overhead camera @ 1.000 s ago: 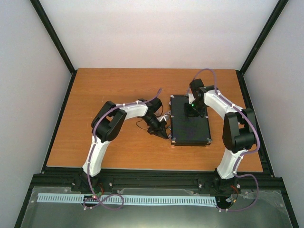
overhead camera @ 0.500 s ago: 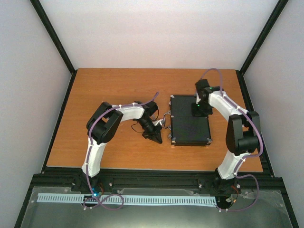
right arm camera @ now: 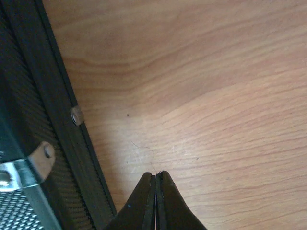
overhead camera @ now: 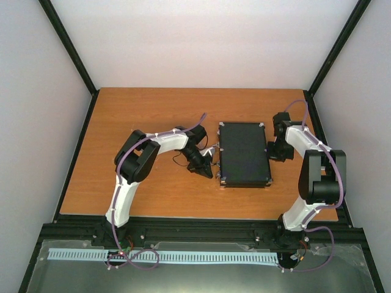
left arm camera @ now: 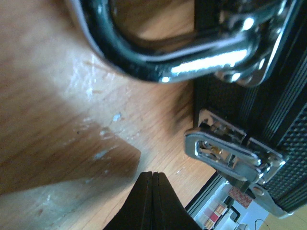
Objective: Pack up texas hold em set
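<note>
The flat black briefcase (overhead camera: pixel 244 154) lies closed on the wooden table, its metal handle (overhead camera: pixel 214 149) on its left side. In the left wrist view the handle (left arm camera: pixel 158 57) and a silver latch (left arm camera: pixel 230 153) show close up. My left gripper (overhead camera: pixel 206 171) is shut and empty, low over the table just left of the case; its tips (left arm camera: pixel 153 175) are pressed together. My right gripper (overhead camera: pixel 273 154) is shut and empty beside the case's right edge (right arm camera: pixel 53 124), tips (right arm camera: pixel 156 176) over bare wood. Chips, dice, disc and cards are out of view.
The wooden table (overhead camera: pixel 140 116) has a black frame round it and white walls behind. The right arm's elbow (overhead camera: pixel 324 177) stands near the table's right edge.
My right gripper has lifted off the case lid and moved right, down beside the case's right edge. My left gripper has shifted slightly near the handle.
</note>
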### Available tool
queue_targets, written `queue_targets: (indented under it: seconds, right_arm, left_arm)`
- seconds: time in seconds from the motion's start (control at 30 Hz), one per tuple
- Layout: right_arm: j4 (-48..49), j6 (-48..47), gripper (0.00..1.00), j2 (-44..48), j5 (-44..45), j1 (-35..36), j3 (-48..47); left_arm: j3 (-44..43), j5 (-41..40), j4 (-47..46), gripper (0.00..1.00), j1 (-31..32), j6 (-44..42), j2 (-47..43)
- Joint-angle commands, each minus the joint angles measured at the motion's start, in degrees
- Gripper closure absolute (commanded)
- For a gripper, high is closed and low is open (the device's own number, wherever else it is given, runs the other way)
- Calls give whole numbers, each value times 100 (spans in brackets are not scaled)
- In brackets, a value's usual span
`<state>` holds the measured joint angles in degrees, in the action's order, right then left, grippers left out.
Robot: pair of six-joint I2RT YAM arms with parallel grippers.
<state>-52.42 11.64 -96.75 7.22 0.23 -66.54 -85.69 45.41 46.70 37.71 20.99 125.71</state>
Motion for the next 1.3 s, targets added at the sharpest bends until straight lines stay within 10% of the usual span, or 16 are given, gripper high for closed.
queue_targets:
  seconds: [0.0, 1.27]
  right_arm:
    - [205, 143, 97, -134, -372, -41, 224]
    - [799, 1041, 97, -239, -2833, 460, 769]
  left_arm:
    - [-302, -33, -169, 99, -40, 199, 133]
    - [-756, 111, -710, 99, 114, 896, 615]
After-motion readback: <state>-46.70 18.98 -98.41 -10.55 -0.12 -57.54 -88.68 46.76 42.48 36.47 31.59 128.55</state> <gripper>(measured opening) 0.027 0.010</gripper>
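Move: The black case lies closed with its middle some 13 cm to the left of the right hand, about 1 cm farther out and 3 cm lower; its right side is only about 3 cm away. From the left hand, low at the case's latch side, the handle's middle is about 5 cm ahead and 2 cm right, the near latch about 1 cm ahead and 2 cm right, both about 1 cm higher. The case's middle is 8 cm ahead, 13 cm right and 1 cm up. The right hand, fingers shut, first drops about 4.5 cm beside the case while drawing back some 3.5 cm, then mostly goes left, about 5 cm in all, its wrist rolling nearly 20 degrees so the fingertips swing left, meets the case's right side and pushes it towards the left hand. The left hand stays low and shut at the latch side, working forward about 2.5 cm past the near latch to the handle's near bend, edging right before easing slightly back left, and turning a little counter-clockwise. ##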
